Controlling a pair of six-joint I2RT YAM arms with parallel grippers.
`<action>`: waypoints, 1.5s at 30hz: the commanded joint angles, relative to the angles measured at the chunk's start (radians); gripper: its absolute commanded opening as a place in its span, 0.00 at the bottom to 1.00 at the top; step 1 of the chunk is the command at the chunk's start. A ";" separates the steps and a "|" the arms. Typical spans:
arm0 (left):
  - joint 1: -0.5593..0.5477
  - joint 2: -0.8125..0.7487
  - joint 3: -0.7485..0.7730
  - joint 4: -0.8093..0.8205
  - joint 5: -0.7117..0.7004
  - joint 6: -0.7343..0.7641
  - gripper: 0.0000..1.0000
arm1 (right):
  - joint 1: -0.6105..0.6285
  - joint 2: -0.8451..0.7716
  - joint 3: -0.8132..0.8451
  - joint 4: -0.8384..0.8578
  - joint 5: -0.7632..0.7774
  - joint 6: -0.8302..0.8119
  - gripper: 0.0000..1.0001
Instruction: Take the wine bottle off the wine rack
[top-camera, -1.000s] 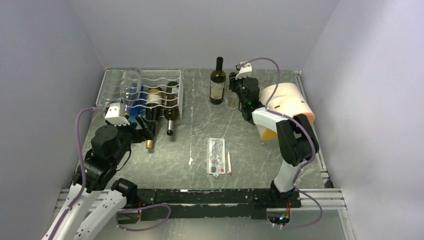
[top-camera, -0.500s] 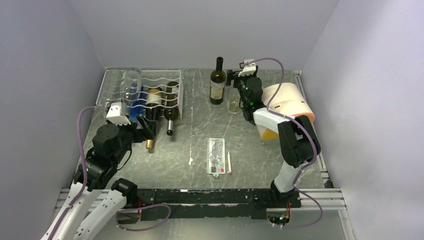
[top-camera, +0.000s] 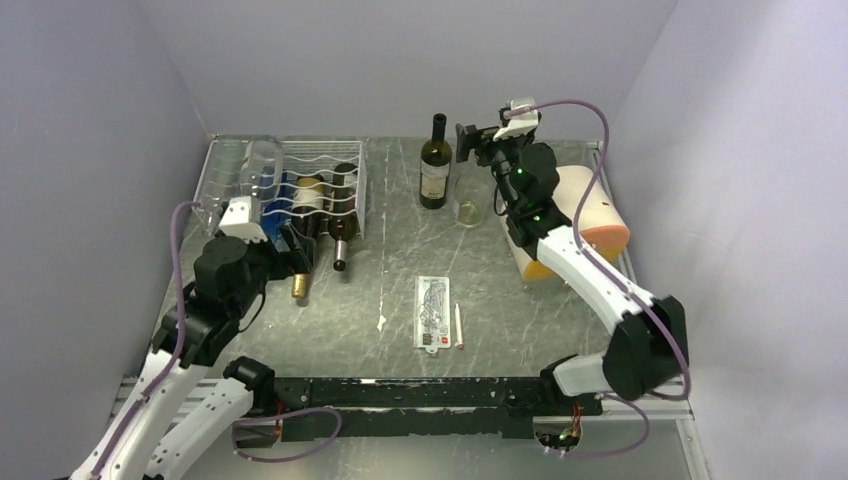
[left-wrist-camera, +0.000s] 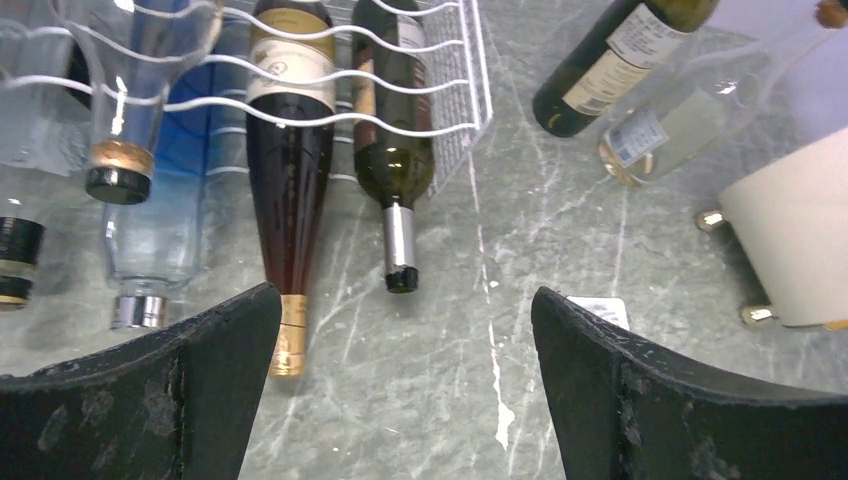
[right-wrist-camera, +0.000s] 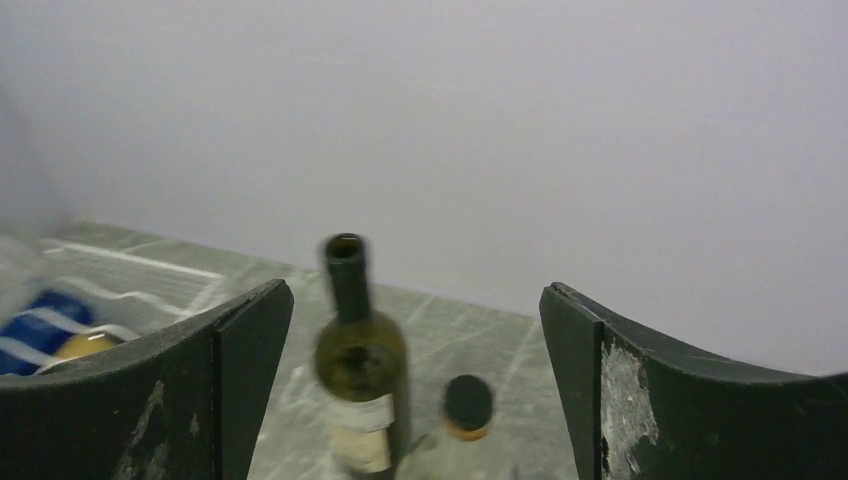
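Note:
The white wire wine rack (top-camera: 345, 168) stands at the back left with several wine bottles lying in it. In the left wrist view its corner (left-wrist-camera: 470, 95) shows, with a brown gold-foiled bottle (left-wrist-camera: 290, 180) and a green bottle (left-wrist-camera: 395, 150) poking out. My left gripper (top-camera: 296, 252) hovers open just in front of those necks, its jaws (left-wrist-camera: 405, 310) holding nothing. A dark green bottle (top-camera: 435, 165) and a clear bottle (top-camera: 466, 203) stand upright on the table. My right gripper (top-camera: 467, 143) is open above the clear bottle, clear of its cap (right-wrist-camera: 468, 405).
A white-and-orange cylinder (top-camera: 585, 215) lies at the right, under the right arm. A flat packet (top-camera: 432, 312) and a white stick (top-camera: 458, 325) lie on the table near the middle front. Walls close in the back and both sides.
My right gripper has opened, let go of the clear bottle's neck and lifted up and to the right. The left gripper has hardly moved.

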 joint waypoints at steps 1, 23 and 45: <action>-0.004 0.128 0.169 -0.049 -0.123 0.093 0.98 | 0.102 -0.140 0.012 -0.249 -0.089 0.017 1.00; 0.354 0.811 0.366 0.053 -0.141 0.448 0.98 | 0.248 -0.484 -0.211 -0.648 -0.457 0.120 1.00; 0.466 0.893 0.293 0.148 0.039 0.501 0.70 | 0.249 -0.467 -0.250 -0.625 -0.549 0.173 1.00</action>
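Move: Up in the rack, the clear wine bottle's middle lies roughly 24 cm ahead of the left hand, 12 cm left and 12 cm down. Around 20 cm below that hand are the blue bottle (19 ahead, 12 left), amber bottle (18 ahead, 3 left) and dark bottle (22 ahead, 7 right). The clear wine bottle is 48 cm left of the right hand, 9 ahead; the standing clear bottle is 8 ahead of the right hand, the green bottle 12 ahead, 9 left. Arching up briefly, the left hand swings some 13 cm forward and as far left, then sinks to 13 cm below its start, tipping down and rolling its left side up about 30 degrees as its fingers begin closing around the clear wine bottle's neck. The right hand, wide open, backs about 22 cm off the standing bottles and drifts left, ending lower and turned counter-clockwise towards the rack. ##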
